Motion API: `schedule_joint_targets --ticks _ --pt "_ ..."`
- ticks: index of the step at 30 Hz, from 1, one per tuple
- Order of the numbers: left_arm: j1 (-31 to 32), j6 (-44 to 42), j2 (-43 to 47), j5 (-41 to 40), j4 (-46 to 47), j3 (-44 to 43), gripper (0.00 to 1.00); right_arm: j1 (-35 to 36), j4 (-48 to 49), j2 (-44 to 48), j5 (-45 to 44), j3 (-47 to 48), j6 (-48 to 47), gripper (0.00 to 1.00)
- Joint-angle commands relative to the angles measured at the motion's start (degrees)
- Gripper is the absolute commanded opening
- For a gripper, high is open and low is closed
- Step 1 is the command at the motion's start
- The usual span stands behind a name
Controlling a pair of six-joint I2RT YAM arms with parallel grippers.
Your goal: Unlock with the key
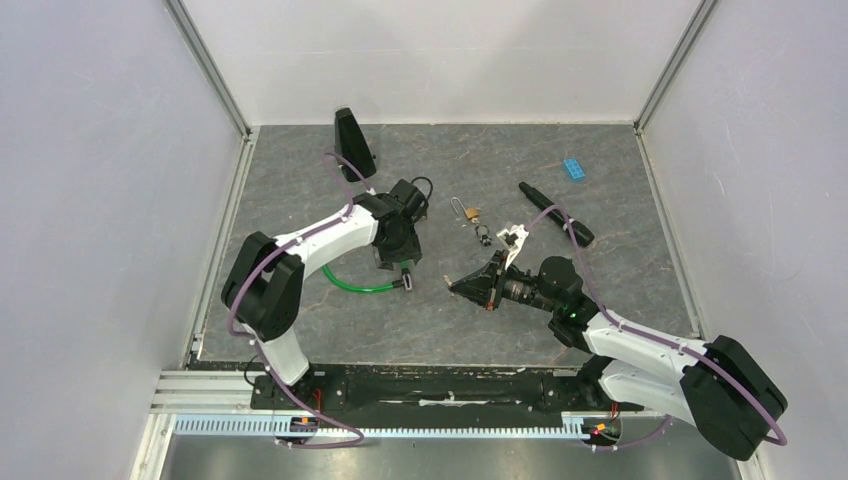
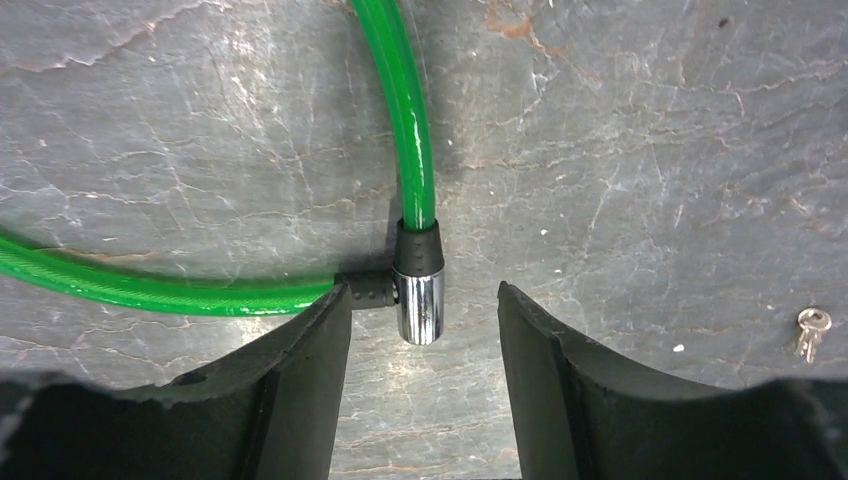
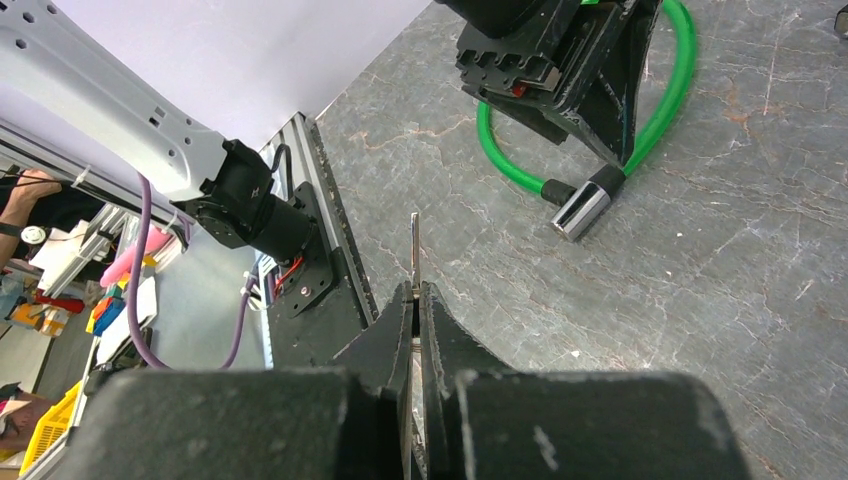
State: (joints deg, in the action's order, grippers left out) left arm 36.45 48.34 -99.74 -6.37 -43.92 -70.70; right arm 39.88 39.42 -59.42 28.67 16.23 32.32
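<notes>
A green cable lock lies looped on the grey slab, and its chrome end points toward me. My left gripper hangs just over that end, open, with one finger on each side and neither touching it. In the top view the left gripper points down at the lock's end. My right gripper is shut on a thin key whose blade sticks out ahead. It sits right of the lock end, a short gap away. In the top view the right gripper points left.
A small brass padlock with a ring of keys lies at mid table. A black marker, a blue brick and a black wedge sit farther back. A small silvery key shows on the slab.
</notes>
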Motion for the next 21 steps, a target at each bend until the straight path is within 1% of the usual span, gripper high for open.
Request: schedule_joint_targets --ticks 1,8,14,16,21 --pt "0.1 -1.0 -3.1 -4.0 -1.7 -2.6 0.62 -0.3 2.9 0.1 0.8 -0.1 0.4 0.00" --pt "1.1 -1.3 -9.1 -3.1 -0.8 -3.6 0.56 -0.5 2.8 0.0 0.9 -0.2 0.4 0.00" --pt "2.2 -0.2 -10.6 -1.3 0.5 -2.3 0.49 -0.6 2.8 -0.1 0.9 -0.3 0.5 0.00" --pt "2.6 0.2 -10.9 -1.3 0.5 -1.9 0.44 -0.6 3.1 -0.2 0.9 -0.3 0.6 0.00" --pt "2.7 2.5 -9.8 -1.7 2.4 -0.2 0.21 -0.7 3.1 -0.4 1.4 -0.5 0.7 0.00"
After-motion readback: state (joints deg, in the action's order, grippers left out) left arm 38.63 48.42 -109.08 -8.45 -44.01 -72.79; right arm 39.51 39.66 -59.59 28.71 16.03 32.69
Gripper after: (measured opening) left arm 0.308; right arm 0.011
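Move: The head of the green cable lock lies almost straight below the left hand, some 2 cm back, 1 cm to its left and 5 cm down. The black cable lock is about 13 cm ahead and 3 cm to the right, the brass padlock some 13 cm ahead and 14 cm to the right, both equally low. From the right hand, which holds the key, the green lock's head lies about 7 cm ahead, 10 cm left and 16 cm down. Straight down by about 4.5 cm, the left hand sinks onto the green lock's head with a slight tilt of the wrist, then stays low while its fingers close to about half their former gap, pinching the black collar just ahead of the chrome cylinder from left and right. The right hand stays in place, keeping the key pinched. ##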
